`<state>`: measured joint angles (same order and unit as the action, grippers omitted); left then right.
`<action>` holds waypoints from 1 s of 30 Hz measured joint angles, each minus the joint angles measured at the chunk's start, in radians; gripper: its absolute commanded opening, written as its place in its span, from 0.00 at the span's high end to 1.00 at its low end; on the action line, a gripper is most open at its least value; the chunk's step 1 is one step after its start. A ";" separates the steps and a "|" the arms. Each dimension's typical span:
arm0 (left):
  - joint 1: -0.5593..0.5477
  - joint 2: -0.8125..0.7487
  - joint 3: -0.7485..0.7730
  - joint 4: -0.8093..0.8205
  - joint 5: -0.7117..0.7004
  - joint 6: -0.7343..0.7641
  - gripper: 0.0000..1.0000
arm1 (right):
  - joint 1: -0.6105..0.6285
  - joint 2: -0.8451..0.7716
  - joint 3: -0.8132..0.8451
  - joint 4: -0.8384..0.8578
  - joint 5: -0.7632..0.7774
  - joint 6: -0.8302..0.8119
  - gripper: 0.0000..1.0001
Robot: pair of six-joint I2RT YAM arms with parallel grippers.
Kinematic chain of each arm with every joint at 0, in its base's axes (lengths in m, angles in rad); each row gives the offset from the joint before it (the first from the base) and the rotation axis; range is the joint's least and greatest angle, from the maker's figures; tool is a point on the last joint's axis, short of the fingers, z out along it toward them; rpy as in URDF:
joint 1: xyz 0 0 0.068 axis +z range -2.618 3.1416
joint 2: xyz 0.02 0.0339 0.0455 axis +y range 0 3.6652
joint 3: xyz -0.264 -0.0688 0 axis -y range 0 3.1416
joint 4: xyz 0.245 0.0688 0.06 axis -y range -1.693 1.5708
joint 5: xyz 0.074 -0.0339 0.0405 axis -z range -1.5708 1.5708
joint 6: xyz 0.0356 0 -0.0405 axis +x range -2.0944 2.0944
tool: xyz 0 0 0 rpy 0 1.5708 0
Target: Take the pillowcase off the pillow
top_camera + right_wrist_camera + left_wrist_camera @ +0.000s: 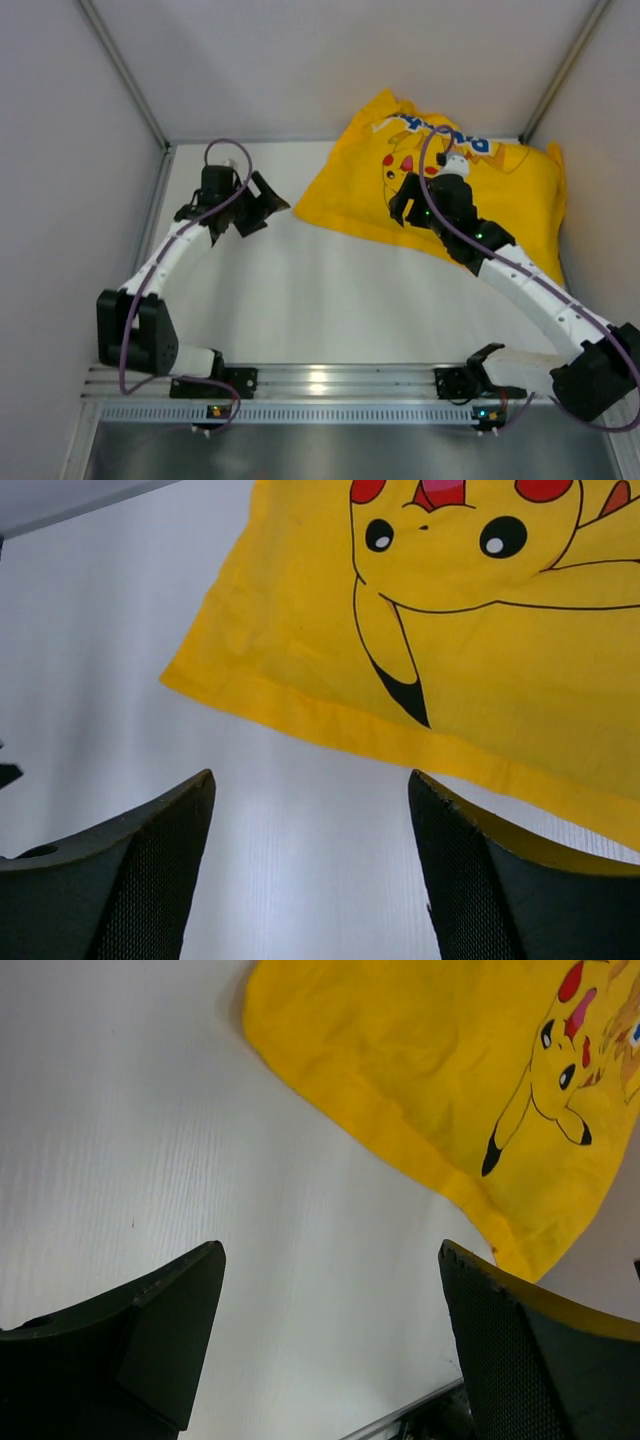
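Note:
The bright yellow pillowcase (pixel 345 190) lies flat-looking at the back right of the white table, cartoon print and blue lettering facing up. The pillow is hidden; no cream fabric shows. My right gripper (pixel 408 212) hovers over the case's near hem, open and empty. In the right wrist view the hem of the pillowcase (pixel 300 650) runs just beyond the right gripper (pixel 310 777), with bare table between the fingers. My left gripper (pixel 262 203) is open and empty, left of the case's left corner. The left wrist view shows the pillowcase (pixel 400 1070) well ahead of the left gripper (pixel 330 1255).
Grey walls enclose the table on the left, back and right, with slanted metal posts (pixel 120 70) at the back corners. The pillowcase's right edge rests against the right wall. A metal rail (pixel 330 380) carrying both arm bases runs along the near edge.

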<state>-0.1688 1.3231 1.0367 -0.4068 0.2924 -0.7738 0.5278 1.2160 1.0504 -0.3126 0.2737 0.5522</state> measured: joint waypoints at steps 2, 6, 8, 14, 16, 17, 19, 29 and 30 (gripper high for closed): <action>-0.005 0.107 0.044 0.035 -0.005 -0.013 0.15 | 0.000 -0.067 -0.039 -0.011 -0.016 0.003 0.26; -0.005 0.299 0.109 0.086 -0.010 -0.069 0.20 | -0.001 -0.159 -0.089 -0.041 -0.030 0.009 0.26; -0.005 0.366 0.111 0.134 -0.011 -0.106 0.24 | -0.001 -0.188 -0.096 -0.051 -0.033 0.009 0.26; -0.012 0.519 0.122 0.283 0.006 -0.196 0.28 | -0.002 -0.248 -0.110 -0.055 -0.035 0.007 0.27; -0.015 0.566 0.133 0.324 0.010 -0.211 0.31 | -0.003 -0.257 -0.110 -0.055 -0.035 0.003 0.27; -0.016 0.590 0.137 0.345 0.010 -0.220 0.32 | -0.003 -0.261 -0.110 -0.055 -0.035 -0.001 0.27; -0.018 0.624 0.141 0.378 0.013 -0.229 0.32 | -0.003 -0.270 -0.110 -0.055 -0.035 -0.009 0.27; -0.018 0.694 0.172 0.469 -0.002 -0.251 0.51 | -0.025 -0.306 -0.143 -0.054 -0.034 -0.028 0.27; -0.018 0.700 0.177 0.472 -0.004 -0.250 0.52 | -0.028 -0.306 -0.148 -0.054 -0.036 -0.028 0.27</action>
<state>-0.1864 2.0232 1.2137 0.0654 0.2886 -1.0241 0.4999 0.9100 0.9028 -0.3668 0.2379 0.5243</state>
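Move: The pillowcase's near-left corner lies about 14 cm ahead of the left hand, some 5 cm to its right and 16 cm below. From that hand, the black ear tip by the near hem is about 12 cm ahead and 30 cm right, while the Pikachu face is roughly 22 cm ahead and 35 cm right. The same corner is some 14 cm ahead of the right hand, 28 cm to its left and 21 cm below. Down and forward in one sweep, about 14 cm down and 13 cm out with a little drift to the right, the left hand comes onto the pillowcase's near-left corner, tipping some 10 degrees further down. Its wide-open fingers close to about half, one on either side of the corner, not yet gripping. The empty right hand backs off about 5 cm, drifting right and slightly up. ##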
